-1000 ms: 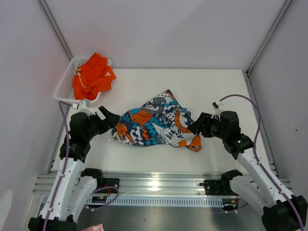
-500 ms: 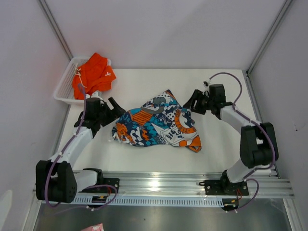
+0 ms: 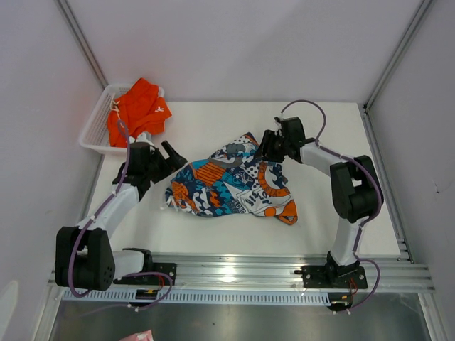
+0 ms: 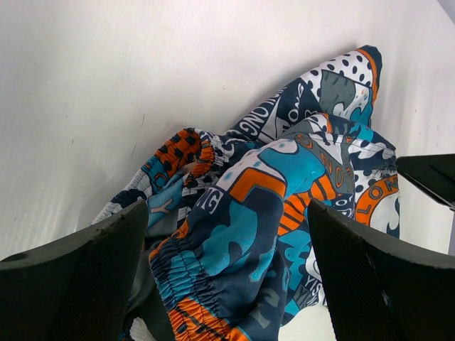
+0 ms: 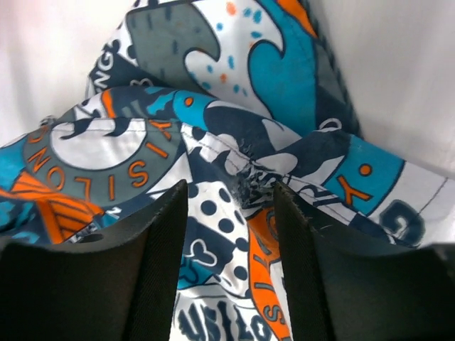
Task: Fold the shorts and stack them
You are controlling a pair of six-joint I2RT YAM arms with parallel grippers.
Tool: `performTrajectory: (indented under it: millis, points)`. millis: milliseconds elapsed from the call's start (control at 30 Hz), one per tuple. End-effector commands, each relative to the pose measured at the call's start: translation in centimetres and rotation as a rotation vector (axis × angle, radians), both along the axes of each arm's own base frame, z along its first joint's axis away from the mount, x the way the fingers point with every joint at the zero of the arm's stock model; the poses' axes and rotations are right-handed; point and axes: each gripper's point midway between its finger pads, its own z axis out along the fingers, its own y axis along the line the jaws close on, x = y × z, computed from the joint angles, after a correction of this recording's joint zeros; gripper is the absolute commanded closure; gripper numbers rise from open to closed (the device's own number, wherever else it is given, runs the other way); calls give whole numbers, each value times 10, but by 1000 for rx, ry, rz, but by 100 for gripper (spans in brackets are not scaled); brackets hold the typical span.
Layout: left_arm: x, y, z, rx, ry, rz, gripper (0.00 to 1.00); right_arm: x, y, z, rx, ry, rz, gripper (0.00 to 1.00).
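Note:
The printed shorts (image 3: 231, 181) lie crumpled in the middle of the table. My left gripper (image 3: 170, 158) is at their left end and stands open. In the left wrist view its fingers (image 4: 85, 284) straddle the gathered waistband of the printed shorts (image 4: 234, 234) without pinching it. My right gripper (image 3: 267, 146) is at the upper right edge of the shorts and is closing. Its jaws stand part way apart over a puckered fold of the printed shorts (image 5: 249, 177), and the pads (image 5: 334, 284) are not pressed on the cloth. The orange shorts (image 3: 138, 110) lie bunched in the basket.
The white mesh basket (image 3: 96, 131) sits at the table's far left corner, just behind my left arm. Metal frame posts run up both sides. The white table (image 3: 334, 128) has a rail along its near edge.
Both arms have stayed at the printed shorts. The right arm swung left to the upper edge and its jaws narrowed. The left gripper stayed wide.

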Motion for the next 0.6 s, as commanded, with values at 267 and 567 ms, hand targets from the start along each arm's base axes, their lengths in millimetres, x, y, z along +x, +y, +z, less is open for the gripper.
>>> performTrajectory:
  millis: [267,567]
  points:
    - [4,-5,8,-15,-49,-24,7,38,-9,-4,-298,-88,-69,94]
    - [2,-6,11,-19,-60,-32,7,7,5,77,-293,-384,-70,100]
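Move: The right hand is low at the far right part of the shorts. The loose folded edge between and just ahead of its open fingertips lies about 2 cm ahead and 1 cm below. The shorts' far tip is roughly 6 cm ahead and 4 cm to its left; their near right corner is some 20 cm back and 9 cm to its right. That folded edge lies about 28 cm to the left hand's right, 5 cm ahead and 6 cm below. Forward about 3 cm, low over the folded edge of the shorts, goes the right hand, its half-open fingers snapping fully shut at the far end of the push. It then draws back some 2 cm, rising slightly. Throughout, the wrist rolls about 20 degrees, left side dipping, so the fingers point more steeply down and less to the left. ##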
